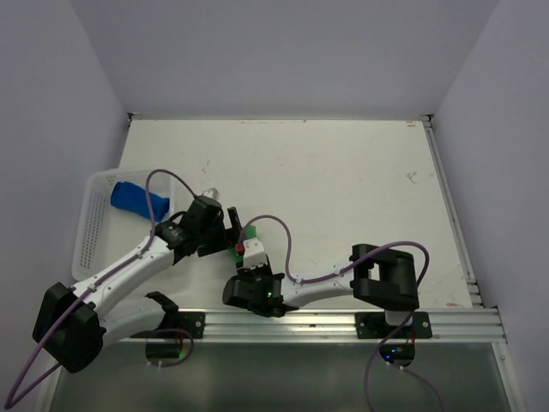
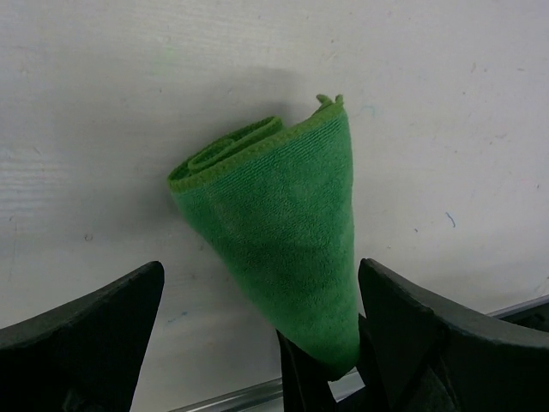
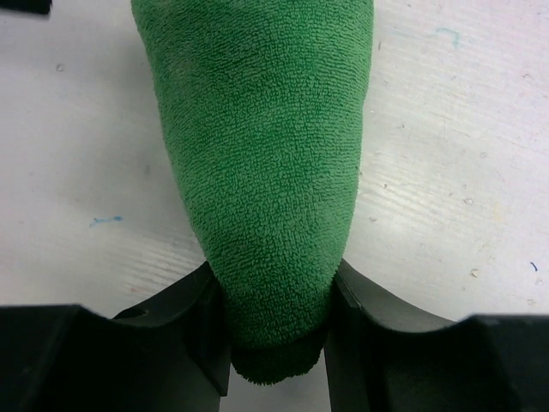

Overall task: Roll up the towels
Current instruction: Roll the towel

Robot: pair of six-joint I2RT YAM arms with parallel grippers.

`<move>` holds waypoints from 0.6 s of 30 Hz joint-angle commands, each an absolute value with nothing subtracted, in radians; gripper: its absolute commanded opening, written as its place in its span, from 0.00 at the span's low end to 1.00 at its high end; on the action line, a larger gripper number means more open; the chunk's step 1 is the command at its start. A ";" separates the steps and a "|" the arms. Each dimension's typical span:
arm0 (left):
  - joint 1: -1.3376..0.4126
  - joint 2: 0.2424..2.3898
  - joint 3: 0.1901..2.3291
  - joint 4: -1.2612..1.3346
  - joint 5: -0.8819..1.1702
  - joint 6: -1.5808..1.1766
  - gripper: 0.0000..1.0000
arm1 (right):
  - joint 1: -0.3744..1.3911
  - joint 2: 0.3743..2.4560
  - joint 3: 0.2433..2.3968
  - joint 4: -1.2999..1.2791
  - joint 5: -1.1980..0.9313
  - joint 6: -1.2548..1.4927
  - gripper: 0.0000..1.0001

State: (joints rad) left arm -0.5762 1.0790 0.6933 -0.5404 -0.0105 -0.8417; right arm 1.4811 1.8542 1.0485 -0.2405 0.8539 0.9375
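The green towel (image 2: 274, 215) lies rolled into a cone on the white table, its spiral end pointing away from me in the left wrist view. My right gripper (image 3: 274, 318) is shut on its narrow end (image 3: 257, 129). My left gripper (image 2: 257, 343) is open, its wide jaws on either side of that same end, the right jaw close beside the cloth. In the top view both grippers meet near the front middle, the left gripper (image 1: 230, 221) and the right gripper (image 1: 251, 251), with only a bit of green towel (image 1: 250, 233) showing. The blue towel (image 1: 131, 197) lies rolled in the basket.
The white mesh basket (image 1: 90, 236) stands at the left edge of the table, beside the left arm. A metal rail (image 1: 343, 322) runs along the near edge, just behind the grippers. White walls enclose the table on three sides.
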 commanded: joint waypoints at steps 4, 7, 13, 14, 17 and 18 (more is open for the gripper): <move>-0.574 1.052 0.606 -0.477 0.049 -0.922 1.00 | 1.496 1.927 1.164 -0.291 0.962 0.974 0.11; -0.574 1.066 0.583 -0.462 0.038 -0.925 1.00 | 1.497 1.951 1.192 -0.288 0.960 0.968 0.10; -0.574 1.100 0.546 -0.381 0.054 -0.945 1.00 | 1.508 1.986 1.223 -0.278 0.968 0.951 0.09; -0.575 1.106 0.540 -0.365 0.054 -0.945 1.00 | 1.509 1.991 1.226 -0.276 0.969 0.951 0.09; -0.574 1.138 0.535 -0.353 0.045 -0.943 1.00 | 1.522 1.999 1.227 -0.255 0.988 0.930 0.07; -0.574 1.152 0.534 -0.350 0.046 -0.943 1.00 | 1.526 2.005 1.232 -0.258 0.994 0.927 0.06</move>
State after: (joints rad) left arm -0.5724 1.1248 0.5434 -0.4149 0.0380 -0.9253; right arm 1.5040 1.9846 1.1931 -0.2848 0.9291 0.9318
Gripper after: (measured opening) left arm 0.994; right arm 0.416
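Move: The green towel, a roll still pinched near its close end by the right hand, has its middle about 2 cm to the right of the left hand, some 1 cm back and 6 cm below. From the left hand, the white basket lies about 28 cm left and 3 cm ahead, with the blue towel in it some 24 cm left and 10 cm ahead. From the right hand, the green towel's middle is about 4 cm straight ahead, at the same height. Down by about 5 cm goes the left hand, wide open, drawing back some 2 cm as it sinks towards the green roll so that its fingers come to either side of the towel. Meanwhile the right hand keeps its pinch on the near end and drags it about 2.5 cm left, under the left hand, slowing to a stop. ##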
